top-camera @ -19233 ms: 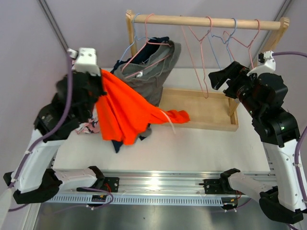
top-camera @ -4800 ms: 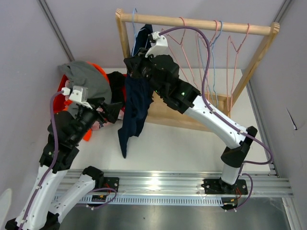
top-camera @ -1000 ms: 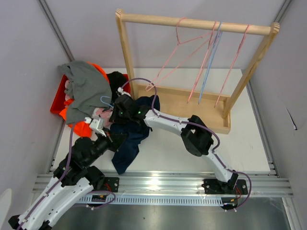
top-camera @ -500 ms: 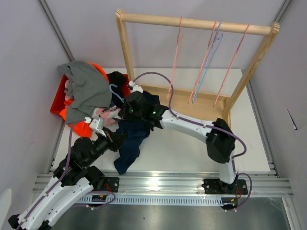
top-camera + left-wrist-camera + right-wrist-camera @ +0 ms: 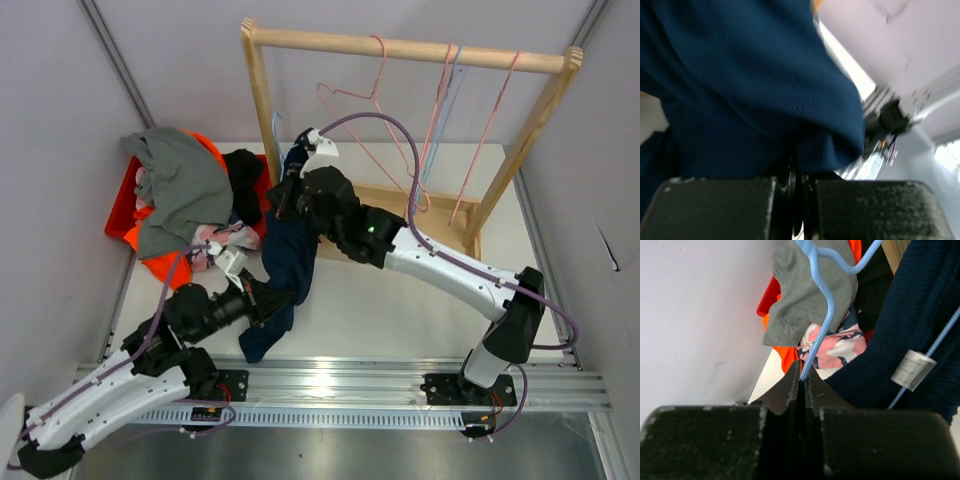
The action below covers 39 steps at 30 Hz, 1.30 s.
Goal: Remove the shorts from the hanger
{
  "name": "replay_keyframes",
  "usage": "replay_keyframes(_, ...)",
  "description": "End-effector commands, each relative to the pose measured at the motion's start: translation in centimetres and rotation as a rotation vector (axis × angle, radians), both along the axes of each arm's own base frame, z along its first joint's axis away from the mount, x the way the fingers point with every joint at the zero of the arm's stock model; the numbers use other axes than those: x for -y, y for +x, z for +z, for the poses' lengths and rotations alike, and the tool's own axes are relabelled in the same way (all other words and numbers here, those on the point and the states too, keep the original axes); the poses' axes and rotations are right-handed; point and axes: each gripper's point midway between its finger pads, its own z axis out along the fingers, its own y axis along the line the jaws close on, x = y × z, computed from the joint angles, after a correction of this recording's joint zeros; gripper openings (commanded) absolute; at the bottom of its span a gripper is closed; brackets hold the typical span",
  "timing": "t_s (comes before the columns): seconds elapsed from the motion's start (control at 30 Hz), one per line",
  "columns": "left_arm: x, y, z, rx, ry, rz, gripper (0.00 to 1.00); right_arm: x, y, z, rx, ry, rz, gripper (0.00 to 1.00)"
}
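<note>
Navy blue shorts (image 5: 290,255) hang from a light blue wire hanger (image 5: 822,295) and stretch down to the table. My right gripper (image 5: 284,182) is beside the rack's left post, shut on the hanger's wire (image 5: 803,374). A silver tag (image 5: 910,369) sits on the hanger's arm against the navy shorts (image 5: 925,305). My left gripper (image 5: 272,298) is shut on the lower part of the navy cloth (image 5: 740,75), its jaws pressed together (image 5: 797,175). Grey shorts (image 5: 180,180), black shorts (image 5: 243,175), orange shorts (image 5: 165,265) and pink patterned shorts (image 5: 207,252) lie piled at the left.
A wooden rack (image 5: 400,47) stands at the back with its base tray (image 5: 440,225) on the table. Pink hangers (image 5: 372,100) and a blue one (image 5: 452,75) hang bare on its rod. A red bin (image 5: 118,212) holds the pile against the left wall.
My right gripper has lifted the blue hanger up and back toward the rack post, pulling the navy shorts taut. My left arm has shifted right, still gripping the cloth.
</note>
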Motion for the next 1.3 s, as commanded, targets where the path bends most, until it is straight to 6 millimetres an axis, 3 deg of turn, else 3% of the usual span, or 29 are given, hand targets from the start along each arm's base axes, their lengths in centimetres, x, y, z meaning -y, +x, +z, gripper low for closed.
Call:
replay_keyframes(0.0,0.9,0.3,-0.3,0.047,0.031,0.037,0.00,2.2,0.0,10.8,0.176,0.172,-0.032,0.00)
replay_keyframes(0.1,1.8,-0.1,-0.6,0.069,0.041,0.041,0.00,2.7,0.1,13.2,0.218,0.187,-0.032,0.00)
replay_keyframes(0.3,2.6,-0.8,-3.8,0.032,0.058,0.054,0.00,3.9,0.6,16.5,0.282,0.202,-0.039,0.05)
replay_keyframes(0.53,2.0,-0.6,-6.5,-0.007,0.059,0.099,0.00,5.2,0.5,18.2,0.307,0.203,-0.040,0.00)
replay_keyframes(0.67,1.0,0.6,-10.0,-0.039,0.157,0.195,0.00,6.3,-0.2,20.2,0.346,0.226,-0.041,0.00)
replay_keyframes(0.7,0.9,0.6,-11.3,-0.057,0.177,0.201,0.00,6.8,0.0,20.7,0.356,0.229,-0.052,0.00)
replay_keyframes(0.77,1.4,0.6,-11.9,-0.074,0.163,0.200,0.00,7.9,0.0,22.4,0.379,0.231,-0.065,0.00)
replay_keyframes(0.8,1.1,0.4,-13.3,-0.086,0.181,0.203,0.00,8.2,0.5,22.6,0.383,0.225,-0.071,0.00)
replay_keyframes(0.83,1.3,0.4,-12.8,-0.082,0.138,0.204,0.00,9.0,0.3,23.9,0.395,0.233,-0.078,0.00)
replay_keyframes(0.97,0.8,-0.1,-13.5,-0.081,0.076,0.215,0.00,10.3,1.0,25.3,0.426,0.228,-0.093,0.00)
replay_keyframes(1.27,0.6,-0.1,-13.9,-0.085,0.122,0.219,0.00,12.1,2.7,26.0,0.415,0.257,-0.105,0.00)
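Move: The right hand still pinches the blue hanger; the navy shorts on it hang just below, their middle about 6 cm back and 8 cm down, straight behind. The left hand still holds the shorts' lower end; the hanger at the right hand's grip lies roughly 15 cm ahead of the left hand, 2 cm to its left and 11 cm up. From the right hand, the filled red bin is some 17 cm ahead, 20 cm left and 30 cm down; the rack's wooden tray is about 11 cm ahead, 24 cm right and 33 cm down. Both grips hold, hanger in the right fingers and shorts' end in the left, while the hands pull apart. The right carries the hanger up about 17 cm, stalling halfway, then veers right and tips its fingers up slightly; the left first slips back and right a few centimetres, then drags the cloth down some 12 cm, turning a little counter-clockwise. ##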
